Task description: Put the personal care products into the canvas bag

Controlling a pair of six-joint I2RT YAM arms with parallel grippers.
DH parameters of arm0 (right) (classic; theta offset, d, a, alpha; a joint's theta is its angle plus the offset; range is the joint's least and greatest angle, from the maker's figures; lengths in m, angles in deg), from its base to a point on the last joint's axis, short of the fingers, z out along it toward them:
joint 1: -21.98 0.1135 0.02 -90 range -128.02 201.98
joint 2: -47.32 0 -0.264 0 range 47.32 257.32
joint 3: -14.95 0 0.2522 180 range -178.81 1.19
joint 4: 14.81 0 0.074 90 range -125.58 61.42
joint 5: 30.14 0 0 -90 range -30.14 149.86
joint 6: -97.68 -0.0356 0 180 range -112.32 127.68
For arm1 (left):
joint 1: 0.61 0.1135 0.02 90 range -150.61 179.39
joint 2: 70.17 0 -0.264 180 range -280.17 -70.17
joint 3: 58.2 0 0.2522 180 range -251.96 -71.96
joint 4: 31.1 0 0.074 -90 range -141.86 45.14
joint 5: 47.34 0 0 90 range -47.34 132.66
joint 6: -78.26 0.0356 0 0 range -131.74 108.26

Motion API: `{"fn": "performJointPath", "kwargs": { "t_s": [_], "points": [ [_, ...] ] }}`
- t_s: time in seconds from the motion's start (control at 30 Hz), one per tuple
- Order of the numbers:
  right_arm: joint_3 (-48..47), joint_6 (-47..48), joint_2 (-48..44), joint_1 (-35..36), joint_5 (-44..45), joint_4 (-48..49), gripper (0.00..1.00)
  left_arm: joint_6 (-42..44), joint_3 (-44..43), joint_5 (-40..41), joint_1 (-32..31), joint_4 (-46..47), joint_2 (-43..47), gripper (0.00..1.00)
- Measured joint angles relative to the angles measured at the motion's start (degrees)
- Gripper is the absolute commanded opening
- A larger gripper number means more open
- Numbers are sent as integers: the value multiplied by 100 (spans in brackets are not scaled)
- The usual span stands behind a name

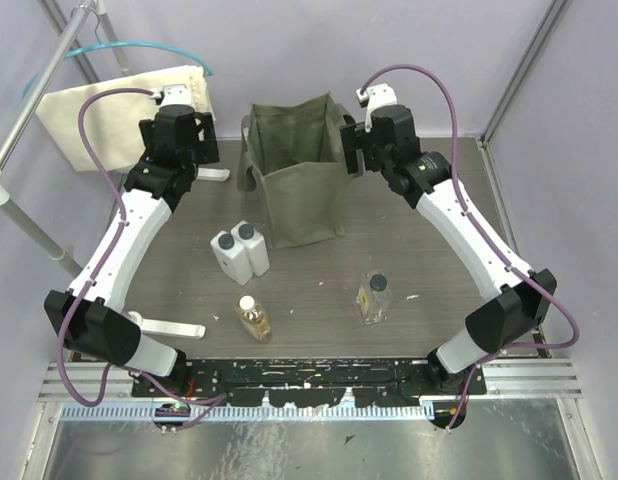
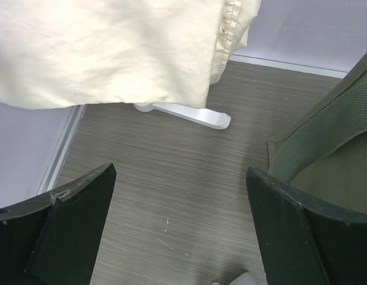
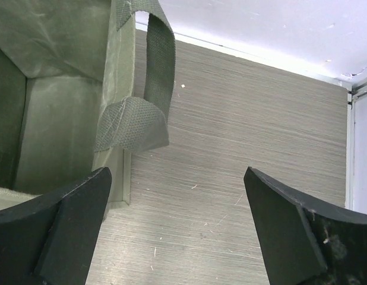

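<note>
The olive-green canvas bag stands open at the back middle of the table. Two white bottles with dark caps stand side by side in front of its left corner. A clear amber bottle with a white cap and one with a dark cap stand nearer the front. My left gripper is open and empty, left of the bag; the bag's side shows in its wrist view. My right gripper is open and empty at the bag's right side, beside a handle.
A cream cloth hangs on a teal hanger from a rack at the back left, and shows in the left wrist view. White rack feet rest on the table. A metal frame post stands at the back right.
</note>
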Motion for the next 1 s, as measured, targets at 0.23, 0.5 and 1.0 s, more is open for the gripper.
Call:
{"fn": "performJointPath", "kwargs": {
  "t_s": [0.23, 0.5, 1.0],
  "points": [
    [-450, -125, -37, 0, 7, -332, 100, 31, -20, -586, 0, -7, 42, 98],
    [-520, -212, -439, 0, 131, -636, 100, 98, -1432, -2061, 0, -699, -479, 98],
    [-1287, -1335, -518, 109, -81, -3716, 100, -688, -3672, -3414, -13, -3040, -1915, 96]
  ]
}}
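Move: The bag's left handle lies about 14 cm to the left hand's right, roughly level with it in reach and 11 cm below; the two white bottles stand 14 cm back, 12 cm right, some 25 cm down. The clear bottle is about 22 cm back and 2 cm left of the right hand, 26 cm below; the amber bottle stands about 25 cm left of the clear bottle and 4 cm nearer the base, and the bag's right handle about 2 cm ahead and 8 cm left of the right hand, 9 cm down. The bag's left handle is approached by the open left hand, which sweeps about 11 cm right, rising 6 cm and then sinking again, while turning some 25 degrees clockwise and tipping down. Towards the clear bottle the open right hand lifts 5 cm off beside the bag, then draws back about 11 cm with some rightward drift, sinking and tipping down. ##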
